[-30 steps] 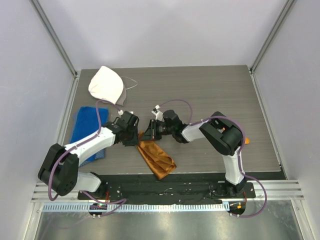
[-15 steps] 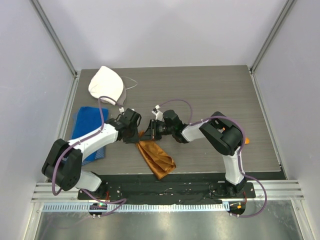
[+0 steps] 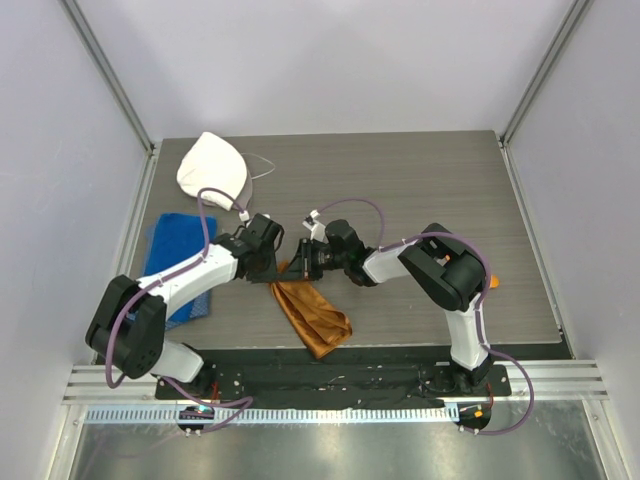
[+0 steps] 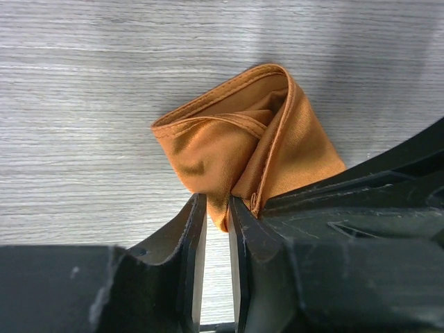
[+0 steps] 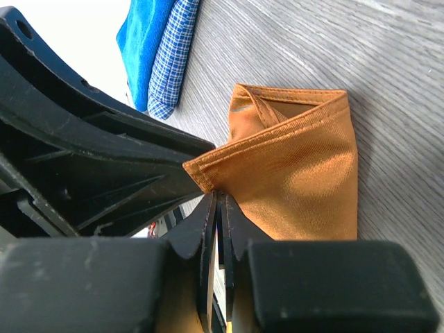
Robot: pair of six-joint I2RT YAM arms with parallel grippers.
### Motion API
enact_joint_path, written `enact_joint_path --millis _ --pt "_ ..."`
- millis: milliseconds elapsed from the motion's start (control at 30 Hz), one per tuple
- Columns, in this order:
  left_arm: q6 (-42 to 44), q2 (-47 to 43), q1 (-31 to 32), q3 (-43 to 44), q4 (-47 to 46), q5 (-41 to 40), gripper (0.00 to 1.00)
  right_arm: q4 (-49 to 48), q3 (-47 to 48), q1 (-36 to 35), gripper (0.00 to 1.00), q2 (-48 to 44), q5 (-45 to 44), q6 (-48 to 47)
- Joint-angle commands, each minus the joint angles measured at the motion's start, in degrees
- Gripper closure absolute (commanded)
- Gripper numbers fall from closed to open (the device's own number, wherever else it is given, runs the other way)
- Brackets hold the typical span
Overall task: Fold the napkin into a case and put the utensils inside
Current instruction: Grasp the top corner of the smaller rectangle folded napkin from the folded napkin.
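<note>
The rust-orange napkin (image 3: 312, 315) lies crumpled near the table's front edge, its upper end lifted between the two grippers. My left gripper (image 3: 275, 268) is part open around a fold of the napkin (image 4: 229, 146), with the cloth between the tips of the left gripper (image 4: 216, 207). My right gripper (image 3: 298, 262) faces it from the right. In the right wrist view the right gripper (image 5: 218, 198) is shut on the hemmed corner of the napkin (image 5: 298, 180). The two grippers almost touch. No folded case shows. The utensils are hidden; only a small orange tip (image 3: 493, 281) shows behind the right arm.
A blue towel (image 3: 170, 255) lies at the left edge under the left arm; the blue towel (image 5: 149, 35) also shows in the right wrist view with a checkered cloth (image 5: 173, 66) beside it. A white rounded cloth cap (image 3: 213, 170) sits at the back left.
My left gripper has moved slightly at the napkin's raised end and closed a little around a fold of it. The right gripper has kept its grip and place.
</note>
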State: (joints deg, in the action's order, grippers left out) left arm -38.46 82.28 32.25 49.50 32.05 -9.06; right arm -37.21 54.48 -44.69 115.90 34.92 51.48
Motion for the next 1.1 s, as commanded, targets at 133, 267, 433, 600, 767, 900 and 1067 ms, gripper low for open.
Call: enact_joint_path --millis 133,267,433,600,767,900,1067 --pt "0.1 -1.3 0.2 0.1 -1.0 1.5 0.80 -0.8 2.6 -0.5 0.88 0.3 0.8 0.0" --pt "0.1 -0.1 0.2 0.3 -1.2 1.3 0.85 -0.1 3.2 -0.5 0.88 0.6 0.3 0.2" --pt "0.0 -1.9 0.2 0.9 -0.9 1.6 0.94 0.6 4.1 -0.6 0.88 2.1 -0.2 0.5" --pt "-0.1 -3.6 0.2 0.4 -0.3 2.3 1.00 1.2 5.5 -0.5 0.88 3.5 -0.6 0.2" --pt "-0.7 -5.1 0.2 -1.0 -2.2 5.3 1.00 3.3 7.1 -1.7 0.88 4.5 -1.0 -1.1" --pt "-2.6 -5.8 0.2 -2.5 -4.9 8.1 1.00 5.4 8.5 -2.6 0.88 6.0 -2.1 -1.6" --pt "-2.9 -5.5 0.1 -2.8 -3.0 2.0 1.00 11.2 9.7 -2.2 0.88 6.2 -4.9 -6.5"
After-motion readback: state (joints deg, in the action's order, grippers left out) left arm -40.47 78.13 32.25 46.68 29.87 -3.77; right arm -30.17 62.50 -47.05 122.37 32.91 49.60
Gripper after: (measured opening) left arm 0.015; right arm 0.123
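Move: The flap's top corner on the folded napkin is at the right fingertips, about 1 cm left of that hand and 1 cm back, at its height. From the left hand it lies some 2 cm to the right, level with it. The napkin's far edge is about 5 cm ahead of the left hand and 2 cm lower, its body roughly 7 cm back and 9 cm right. The blue cloth lies about 20 cm left and 4 cm ahead. Still pinching the flap near its top corner, the right hand rises slightly, then sinks about 3 cm net while drawing the cloth some 2.5 cm left. Beside it the left fingers shut fully without visibly catching the cloth; the left hand then lifts over 1 cm, easing right and back about 1.5 cm and sinking slightly at the end. ##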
